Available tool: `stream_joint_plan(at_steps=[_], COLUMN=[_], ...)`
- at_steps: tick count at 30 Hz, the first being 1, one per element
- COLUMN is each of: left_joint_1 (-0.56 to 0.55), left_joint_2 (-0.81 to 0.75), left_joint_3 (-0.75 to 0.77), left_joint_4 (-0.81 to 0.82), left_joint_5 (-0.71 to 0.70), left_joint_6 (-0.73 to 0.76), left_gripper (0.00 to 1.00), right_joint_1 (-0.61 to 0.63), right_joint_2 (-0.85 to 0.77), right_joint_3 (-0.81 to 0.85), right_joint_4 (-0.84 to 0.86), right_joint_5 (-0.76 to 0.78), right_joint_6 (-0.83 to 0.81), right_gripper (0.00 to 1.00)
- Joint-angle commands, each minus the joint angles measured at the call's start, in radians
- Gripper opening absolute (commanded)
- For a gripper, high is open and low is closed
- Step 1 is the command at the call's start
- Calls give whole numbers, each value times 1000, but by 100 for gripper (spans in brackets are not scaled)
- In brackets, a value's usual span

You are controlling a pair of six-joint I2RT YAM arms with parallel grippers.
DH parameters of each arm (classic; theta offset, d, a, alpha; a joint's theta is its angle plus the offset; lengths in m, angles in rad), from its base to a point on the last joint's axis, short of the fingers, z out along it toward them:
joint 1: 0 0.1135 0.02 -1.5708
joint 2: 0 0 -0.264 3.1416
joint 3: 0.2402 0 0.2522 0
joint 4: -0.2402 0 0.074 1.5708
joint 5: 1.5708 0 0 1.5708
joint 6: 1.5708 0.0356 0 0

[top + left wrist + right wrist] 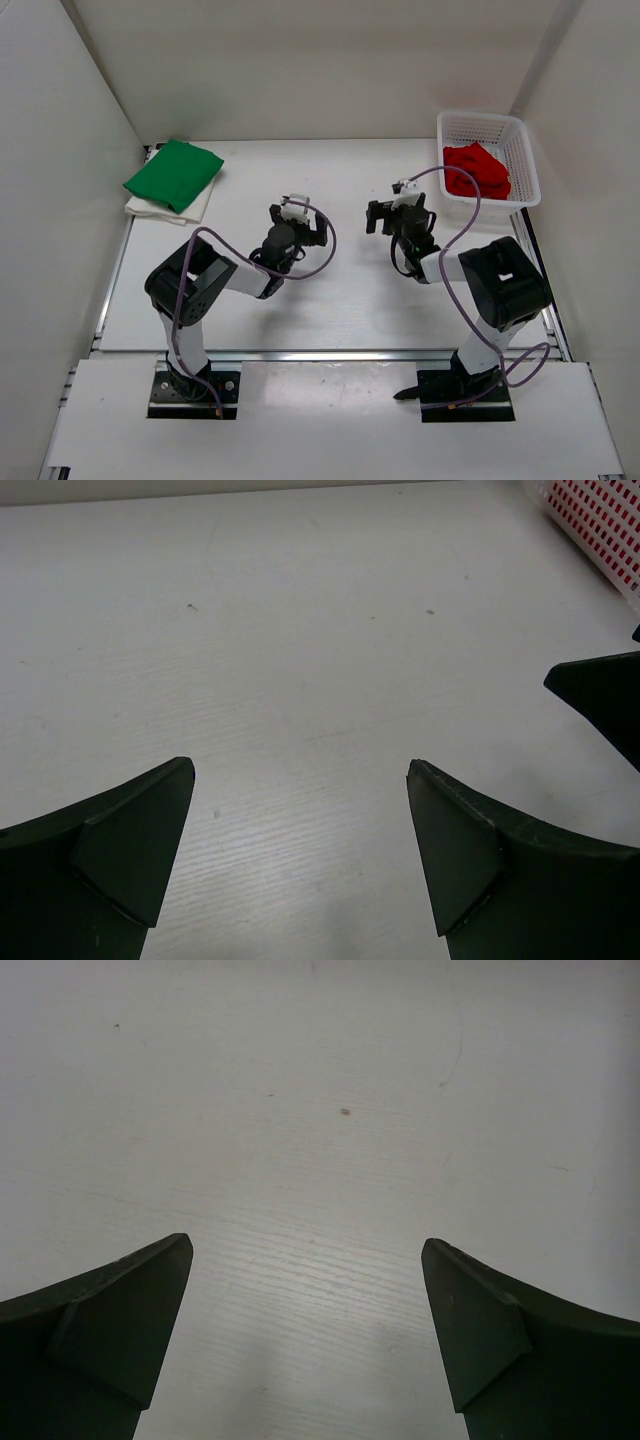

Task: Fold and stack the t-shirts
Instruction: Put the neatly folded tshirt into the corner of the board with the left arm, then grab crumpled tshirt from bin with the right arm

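A folded bright green t-shirt lies on top of a folded white t-shirt at the table's far left. The red t-shirt sits crumpled inside the white mesh basket at the far right. My left gripper hovers over the middle of the table, open, with only bare tabletop between its fingers. My right gripper hangs a little to its right, left of the basket, also open and empty, as its fingers show in the right wrist view.
White walls close the table in on the left, back and right. The basket's corner shows red through its mesh at the top right of the left wrist view, with a dark part of the right arm below it. Purple cables loop off both wrists.
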Motion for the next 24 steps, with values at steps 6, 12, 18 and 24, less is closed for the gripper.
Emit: stream_joint_plan(at_steps=[6,12,18,24], left_joint_1=[27,44,67,87], left_joint_2=[37,48,90,130], left_joint_3=[114,161,268,356], left_joint_4=[-88,-143,-282,-380], left_joint_5=[167,218,272,304], left_joint_6=[48,56,53,16], left_gripper=[98,99,99,99], right_joint_1=[5,49,40,54], right_joint_2=[-17,-11,-9,5], right_joint_3=[-32,-34,-8,16], right_joint_4=[129,156,110,75], right_joint_5=[45,124,144,158], right_joint_6=[-24,-71,-41,-58], right_gripper=[100,99,99,99])
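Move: The red t-shirt lies in the white basket, roughly 43 cm to the right of my empty left hand, 11 cm ahead and slightly below. The basket's middle is about 45 cm right and 14 cm ahead. The folded green t-shirt is behind me in this move, some 31 cm left, 9 cm ahead and 8 cm below. From my right hand, the red t-shirt is about 18 cm right and 9 cm ahead. With the green t-shirt already laid down, I carry my open left hand forward and to the right over bare table, about 6 cm in all, away from the stack and closer to my nearly still right hand. On the way it turns about 10 degrees clockwise and its fingertips tip down slightly; both grippers stay wide open and touch nothing. ##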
